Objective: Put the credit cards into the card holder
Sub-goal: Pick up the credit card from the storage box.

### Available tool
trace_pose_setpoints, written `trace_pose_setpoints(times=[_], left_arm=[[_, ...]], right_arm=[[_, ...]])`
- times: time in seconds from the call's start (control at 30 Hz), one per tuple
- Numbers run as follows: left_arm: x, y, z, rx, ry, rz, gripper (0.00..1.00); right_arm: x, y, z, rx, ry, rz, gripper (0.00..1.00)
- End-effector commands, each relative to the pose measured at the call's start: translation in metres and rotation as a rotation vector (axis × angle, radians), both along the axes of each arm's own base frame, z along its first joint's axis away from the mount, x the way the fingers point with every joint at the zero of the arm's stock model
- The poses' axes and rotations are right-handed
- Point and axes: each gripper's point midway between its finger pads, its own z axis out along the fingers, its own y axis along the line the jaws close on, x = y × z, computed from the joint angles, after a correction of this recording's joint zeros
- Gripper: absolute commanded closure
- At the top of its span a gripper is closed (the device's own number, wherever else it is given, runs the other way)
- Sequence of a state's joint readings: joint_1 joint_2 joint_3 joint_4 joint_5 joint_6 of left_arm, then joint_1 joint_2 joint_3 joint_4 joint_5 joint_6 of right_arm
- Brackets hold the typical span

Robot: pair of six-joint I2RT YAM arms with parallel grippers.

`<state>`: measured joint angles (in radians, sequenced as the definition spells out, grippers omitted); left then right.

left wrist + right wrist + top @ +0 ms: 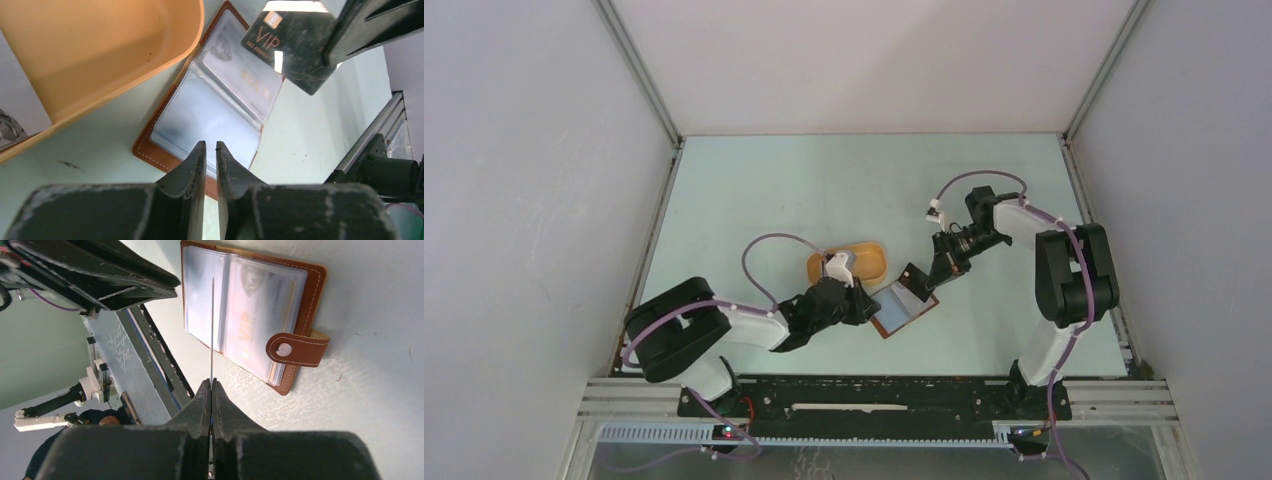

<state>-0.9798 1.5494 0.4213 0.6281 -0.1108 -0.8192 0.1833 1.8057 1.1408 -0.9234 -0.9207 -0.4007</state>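
Note:
The card holder (906, 313) lies open on the table, brown with clear inner sleeves (210, 110), its snap strap (295, 347) to one side. One sleeve holds a card (248, 335) with gold lettering. My right gripper (212, 382) is shut on a black credit card (292, 47), which hangs tilted just above the holder and shows edge-on (212, 325) in the right wrist view. My left gripper (211, 145) hovers at the holder's near edge, jaws a narrow gap apart with nothing seen between them. Another pale card (20, 112) lies in the tray.
An orange-yellow oval tray (869, 262) sits just behind the card holder, beside my left gripper (864, 305). The metal frame rail (380, 130) runs along the table's near edge. White walls enclose the table on three sides.

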Motion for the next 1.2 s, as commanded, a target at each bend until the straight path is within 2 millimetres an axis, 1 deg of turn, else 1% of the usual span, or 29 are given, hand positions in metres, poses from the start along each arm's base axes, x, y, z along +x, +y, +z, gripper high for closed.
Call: trace_pose_setpoints(times=[0.0,0.13,0.37,0.47,0.57,0.67,0.73,0.77,0.93,1.07,1.17], left_arm=[[0.005,-0.005,0.027,-0.034,-0.07,-0.009,0.82],[0.001,-0.004,0.037,-0.052,-0.093,-0.032,0.81],[-0.001,-0.001,0.048,-0.073,-0.14,-0.054,0.79],[-0.002,-0.003,0.053,-0.086,-0.157,-0.07,0.76],[-0.003,-0.004,0.059,-0.112,-0.176,-0.075,0.73],[-0.002,-0.008,0.068,-0.154,-0.19,-0.076,0.67],[-0.003,-0.014,0.075,-0.191,-0.186,-0.084,0.61],[-0.003,-0.017,0.079,-0.211,-0.182,-0.088,0.59],[-0.002,-0.024,0.097,-0.342,-0.158,-0.078,0.49],[-0.006,-0.026,0.108,-0.45,-0.124,-0.081,0.46],[-0.008,-0.029,0.113,-0.53,-0.095,-0.072,0.45]], right_arm=[[0.008,-0.004,0.002,-0.03,-0.05,0.007,1.0],[0.008,-0.012,-0.008,-0.089,-0.056,0.014,1.0],[-0.002,-0.02,-0.019,-0.13,-0.021,0.053,1.0],[-0.004,-0.028,-0.026,-0.179,-0.017,0.065,1.0],[-0.005,-0.033,-0.029,-0.21,-0.019,0.073,1.0],[-0.007,-0.031,-0.025,-0.182,-0.012,0.073,1.0],[-0.006,-0.027,-0.017,-0.134,-0.019,0.066,1.0],[-0.006,-0.024,-0.011,-0.1,-0.025,0.064,1.0],[-0.004,-0.011,0.027,0.09,-0.073,0.05,1.0],[-0.006,0.0,0.056,0.226,-0.102,0.046,1.0],[-0.009,0.007,0.075,0.316,-0.104,0.038,1.0]])
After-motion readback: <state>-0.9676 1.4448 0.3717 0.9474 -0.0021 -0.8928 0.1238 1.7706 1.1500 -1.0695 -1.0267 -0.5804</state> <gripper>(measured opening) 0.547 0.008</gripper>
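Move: The black credit card, still pinched in the right gripper, is about 7 cm right of the left hand, 5 cm ahead and some 3 cm higher. The open card holder is centred about 5 cm right and 1 cm ahead, just below; the storage box is 9 cm ahead and 6 cm left. From the right hand, the holder is 5 cm left, 2 cm back and 6 cm below, and the card's middle is 3 cm left and 1 cm ahead. Raise the left gripper about 9 cm from over the card holder, easing right near the end; level its fingers by some 20 degrees and open them to about half beside the card. Keep the card pinched in the right gripper: dip right and down about 3 cm, fingers tipping down, then lift and come back left, tipping them up. ##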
